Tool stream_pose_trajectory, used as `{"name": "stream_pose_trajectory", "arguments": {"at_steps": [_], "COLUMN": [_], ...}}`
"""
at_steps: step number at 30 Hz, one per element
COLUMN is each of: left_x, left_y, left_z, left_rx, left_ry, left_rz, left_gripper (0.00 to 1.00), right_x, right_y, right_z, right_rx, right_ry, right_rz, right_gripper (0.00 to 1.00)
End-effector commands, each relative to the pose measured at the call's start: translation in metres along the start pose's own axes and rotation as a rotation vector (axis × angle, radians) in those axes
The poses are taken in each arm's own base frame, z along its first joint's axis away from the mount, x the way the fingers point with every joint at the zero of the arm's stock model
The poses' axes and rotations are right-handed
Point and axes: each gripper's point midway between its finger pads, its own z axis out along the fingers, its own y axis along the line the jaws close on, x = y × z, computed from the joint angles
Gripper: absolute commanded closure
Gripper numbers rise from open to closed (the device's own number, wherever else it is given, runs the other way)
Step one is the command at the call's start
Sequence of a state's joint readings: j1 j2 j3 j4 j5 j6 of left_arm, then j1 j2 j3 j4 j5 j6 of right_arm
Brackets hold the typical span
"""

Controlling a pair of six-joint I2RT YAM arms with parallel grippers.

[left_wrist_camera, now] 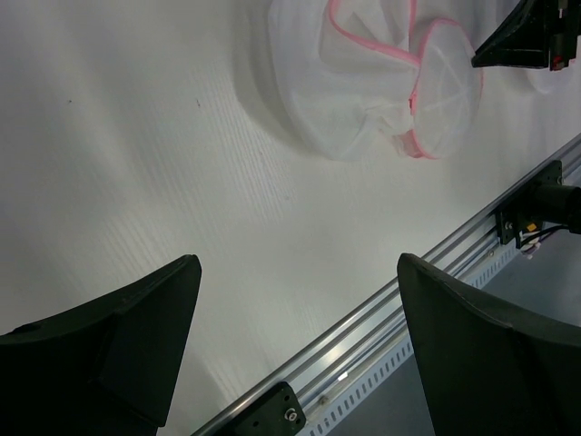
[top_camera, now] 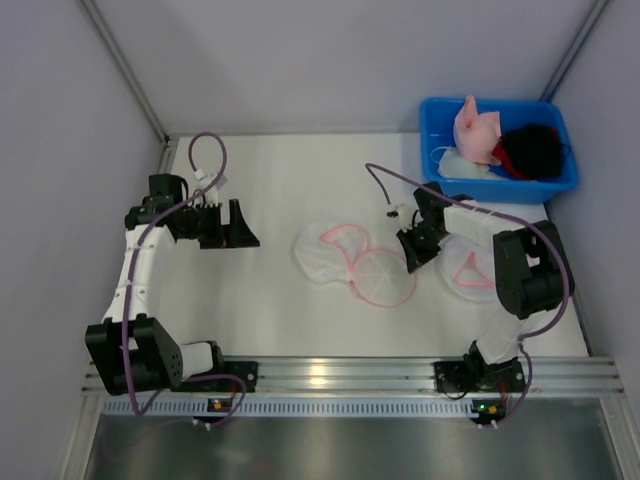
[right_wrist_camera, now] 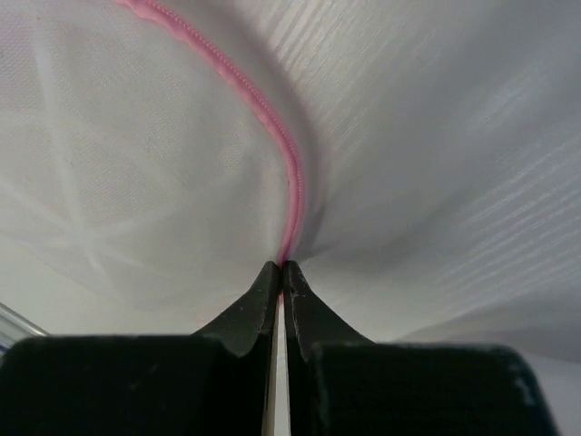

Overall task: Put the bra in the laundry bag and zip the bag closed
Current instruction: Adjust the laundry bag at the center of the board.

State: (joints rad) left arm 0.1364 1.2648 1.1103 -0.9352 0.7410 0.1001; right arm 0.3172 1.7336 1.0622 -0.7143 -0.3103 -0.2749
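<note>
A white mesh laundry bag (top_camera: 328, 252) with pink zip trim lies crumpled at mid-table, its round flap (top_camera: 385, 278) folded out to the right. My right gripper (top_camera: 408, 262) is at the flap's right edge. In the right wrist view that gripper (right_wrist_camera: 280, 268) is shut on the bag's pink trim (right_wrist_camera: 291, 173), with mesh (right_wrist_camera: 136, 163) spread beyond it. A pink bra (top_camera: 476, 130) sits in the blue bin at back right. My left gripper (top_camera: 248, 232) hovers open and holds nothing, left of the bag (left_wrist_camera: 363, 82); in its wrist view this gripper (left_wrist_camera: 300, 263) frames bare table.
The blue bin (top_camera: 436, 120) also holds a black and red garment (top_camera: 530, 150) and white fabric (top_camera: 462, 165). A second mesh bag (top_camera: 472, 268) lies under my right arm. The aluminium rail (top_camera: 330, 375) runs along the near edge, and grey walls enclose the table.
</note>
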Motion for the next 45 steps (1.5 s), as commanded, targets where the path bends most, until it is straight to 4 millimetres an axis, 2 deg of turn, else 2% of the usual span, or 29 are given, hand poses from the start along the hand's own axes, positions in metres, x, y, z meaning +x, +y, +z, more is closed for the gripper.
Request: {"name": "stream_pose_trajectory", "arguments": {"at_steps": [1,5,7,8,10,11,12,13,14,16,17,18,20,21,23,24,27,31,32,33,35,38,39,41,42,44,45], "left_x": [-0.010,-0.012,-0.011,-0.014,-0.016,-0.019,-0.021,-0.021,-0.022,-0.023,-0.024,-0.024,-0.023,-0.023,-0.025,-0.026,-0.031,-0.038,-0.039,-0.040,-0.040,-0.038,-0.035,-0.029,-0.021,-0.013,-0.005], "left_y": [-0.001,0.005,0.008,0.009,0.013,0.014,0.014,0.016,0.016,0.018,0.019,0.021,0.023,0.024,0.026,0.027,0.030,0.037,0.043,0.043,0.048,0.053,0.055,0.061,0.064,0.071,0.074], "left_z": [-0.005,-0.004,0.000,0.000,0.003,0.003,0.003,0.005,0.005,0.006,0.006,0.007,0.006,0.006,0.003,0.001,-0.007,-0.020,-0.024,-0.025,-0.030,-0.034,-0.034,-0.031,-0.027,-0.023,-0.019], "left_rx": [-0.012,-0.045,-0.050,-0.055,-0.060,-0.060,-0.057,-0.054,-0.052,-0.046,-0.048,-0.045,-0.037,-0.034,-0.011,0.003,0.047,0.089,0.086,0.100,0.093,0.070,0.059,0.029,0.022,-0.005,-0.011], "left_ry": [-0.052,-0.054,-0.037,-0.042,-0.031,-0.034,-0.034,-0.029,-0.030,-0.025,-0.027,-0.024,-0.024,-0.027,-0.039,-0.046,-0.083,-0.135,-0.151,-0.157,-0.174,-0.189,-0.187,-0.178,-0.160,-0.139,-0.120], "left_rz": [0.050,0.022,-0.019,-0.026,-0.065,-0.073,-0.078,-0.088,-0.120,-0.133,-0.140,-0.150,-0.171,-0.183,-0.210,-0.224,-0.269,-0.331,-0.352,-0.365,-0.386,-0.386,-0.383,-0.379,-0.385,-0.392,-0.406], "left_gripper": [0.05,0.04,0.04,0.04,0.04,0.04,0.04,0.04,0.04,0.04,0.04,0.04,0.04,0.04,0.04,0.04,0.03,0.03,0.03,0.03,0.03,0.03,0.04,0.04,0.05,0.06,0.07], "right_x": [-0.033,-0.069,-0.081,-0.095,-0.100,-0.110,-0.112,-0.112,-0.120,-0.120,-0.128,-0.128,-0.133,-0.128,-0.127,-0.121,-0.115,-0.121,-0.126,-0.128,-0.140,-0.162,-0.176,-0.196,-0.211,-0.230,-0.237], "right_y": [0.020,0.046,0.060,0.067,0.088,0.096,0.104,0.124,0.134,0.164,0.176,0.191,0.215,0.232,0.252,0.269,0.304,0.341,0.350,0.354,0.362,0.355,0.339,0.313,0.286,0.247,0.222], "right_z": [-0.045,-0.098,-0.111,-0.124,-0.122,-0.128,-0.127,-0.119,-0.125,-0.115,-0.120,-0.112,-0.113,-0.108,-0.096,-0.086,-0.067,-0.048,-0.050,-0.043,-0.048,-0.060,-0.070,-0.073,-0.073,-0.064,-0.051], "right_rx": [-0.054,-0.111,-0.126,-0.125,-0.144,-0.140,-0.139,-0.157,-0.153,-0.192,-0.209,-0.238,-0.294,-0.326,-0.372,-0.398,-0.445,-0.505,-0.531,-0.540,-0.559,-0.544,-0.522,-0.460,-0.413,-0.284,-0.222], "right_ry": [-0.145,-0.296,-0.320,-0.353,-0.322,-0.337,-0.326,-0.291,-0.304,-0.268,-0.287,-0.261,-0.263,-0.242,-0.224,-0.200,-0.184,-0.193,-0.202,-0.196,-0.231,-0.301,-0.346,-0.395,-0.421,-0.462,-0.450], "right_rz": [-0.028,-0.072,-0.103,-0.132,-0.177,-0.212,-0.235,-0.281,-0.314,-0.374,-0.382,-0.405,-0.429,-0.459,-0.486,-0.518,-0.578,-0.609,-0.593,-0.581,-0.576,-0.546,-0.522,-0.441,-0.408,-0.422,-0.405], "right_gripper": [1.00,1.00,1.00,1.00,1.00,1.00,1.00,1.00,1.00,1.00,1.00,1.00,1.00,0.98,0.94,0.92,0.87,0.79,0.63,0.52,0.42,0.37,0.37,0.37,0.37,0.36,0.36]}}
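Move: The right hand has the right-hand edge of the laundry bag's pink-rimmed flap pinched between shut fingertips, the flap's middle about 7 cm to its left and 2 cm back. The bag's body lies some 21 cm to the left and 4 cm ahead; a second mesh bag is about 18 cm to the right and 1 cm ahead, the blue bin roughly 21 cm right and 30 cm ahead. From the left hand, the body is about 19 cm right, 4 cm ahead and 17 cm below. Up first, with a little forward reach, the right hand carries the pinched flap rim off the board, then sweeps about 30 cm left across the bag, drawing back and sinking slightly. It opens its fingers and lets go towards the sweep's end, then comes forward over the bag, well clear of it. The open left hand backs away leftward about 7 cm, turning counter-clockwise. ##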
